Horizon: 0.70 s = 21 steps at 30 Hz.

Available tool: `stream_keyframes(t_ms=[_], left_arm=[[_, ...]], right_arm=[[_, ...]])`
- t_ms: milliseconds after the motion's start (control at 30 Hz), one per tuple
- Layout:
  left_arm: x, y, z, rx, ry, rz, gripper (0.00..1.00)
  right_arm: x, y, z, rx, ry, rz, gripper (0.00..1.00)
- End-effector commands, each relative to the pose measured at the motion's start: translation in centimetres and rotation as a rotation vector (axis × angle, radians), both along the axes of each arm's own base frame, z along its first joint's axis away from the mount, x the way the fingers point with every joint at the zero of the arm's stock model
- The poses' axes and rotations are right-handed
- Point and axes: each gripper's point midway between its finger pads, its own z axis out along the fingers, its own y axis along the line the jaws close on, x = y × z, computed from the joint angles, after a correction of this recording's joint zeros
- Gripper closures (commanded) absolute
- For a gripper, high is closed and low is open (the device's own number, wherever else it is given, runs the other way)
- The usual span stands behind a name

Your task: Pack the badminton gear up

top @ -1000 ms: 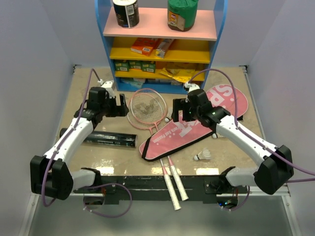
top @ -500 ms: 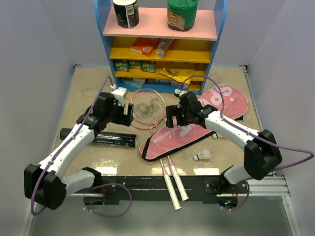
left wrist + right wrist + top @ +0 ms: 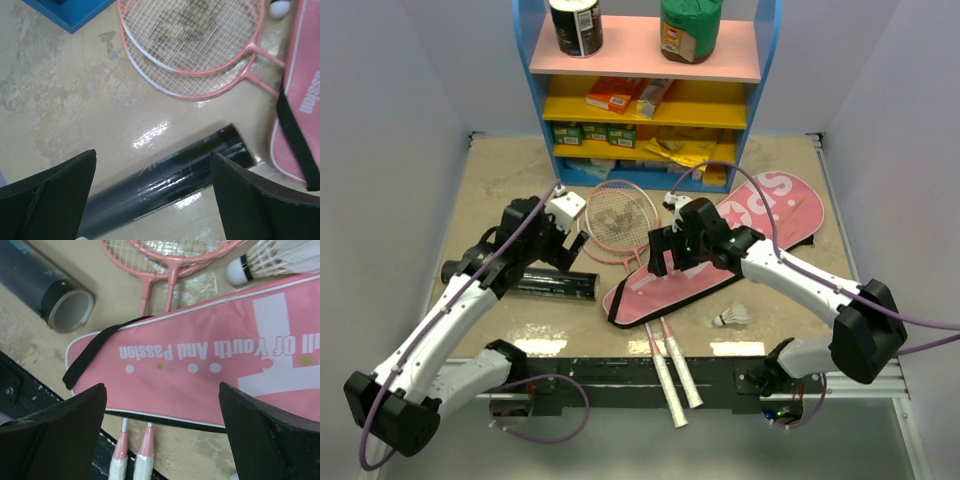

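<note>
Two pink-framed rackets (image 3: 616,216) lie stacked, their white handles (image 3: 672,382) sticking out past the table's near edge. The pink bag (image 3: 775,205) lies across their shafts. A black tube (image 3: 535,283) lies at the left, its open end (image 3: 67,311) facing the bag. My left gripper (image 3: 558,250) hovers open above the tube (image 3: 170,170), touching nothing. My right gripper (image 3: 665,255) hangs open over the bag's narrow end (image 3: 165,355), empty. One shuttlecock (image 3: 730,317) rests near the front; another (image 3: 272,260) lies by the racket heads.
A blue-yellow shelf unit (image 3: 645,100) with boxes, packets and two jars stands at the back. A black rail (image 3: 620,368) runs along the near edge. Walls close in left and right.
Both arms have swung nearer, the right one also inward. The left gripper now hangs over the tube, the right over the bag's narrow end. Both stay open.
</note>
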Motion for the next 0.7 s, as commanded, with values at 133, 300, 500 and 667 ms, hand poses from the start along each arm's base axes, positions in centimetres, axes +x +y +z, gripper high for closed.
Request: stream_keyframes(t_ms=[133, 300, 500, 667], left_arm=[[-0.2, 2.5, -4.3, 0.459, 0.070, -0.202, 0.00], [-1.6, 1.6, -6.0, 0.482, 0.132, -0.346, 0.00], [-4.3, 1.6, -8.9, 0.549, 0.206, -0.464, 0.00], [-5.4, 1.5, -10.3, 0.548, 0.224, -0.514, 0.00]], right_arm=[[-3.1, 1.5, 1.5, 0.064, -0.018, 0.085, 0.04], [-3.9, 1.6, 1.6, 0.072, -0.024, 0.108, 0.04], [-4.4, 2.1, 1.3, 0.093, -0.018, 0.131, 0.03], [-4.4, 2.5, 0.9, 0.101, -0.011, 0.135, 0.03]])
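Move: The shuttlecock tube lies crosswise below the left gripper, its middle about 16 cm to the left, 1 cm back and some 16 cm down; its right end is almost under this hand. The racket heads are roughly 16 cm ahead and 8 cm to the right, the pink bag's middle 8 cm ahead and 32 cm to the right. From the right gripper, the bag's middle is about 5 cm ahead, 12 cm right and 12 cm down, the tube's 35 cm left, 4 cm back and 10 cm down. Bring the left gripper down about 10 cm towards the right-hand part of the shuttlecock tube, drawing it back some 5 cm late in the descent. Meanwhile tip the fingers steeper towards the table and swing the wrist clockwise about 25 degrees, keeping them wide open. Ease the open right gripper back about 4 cm and slightly left above the pink bag. ##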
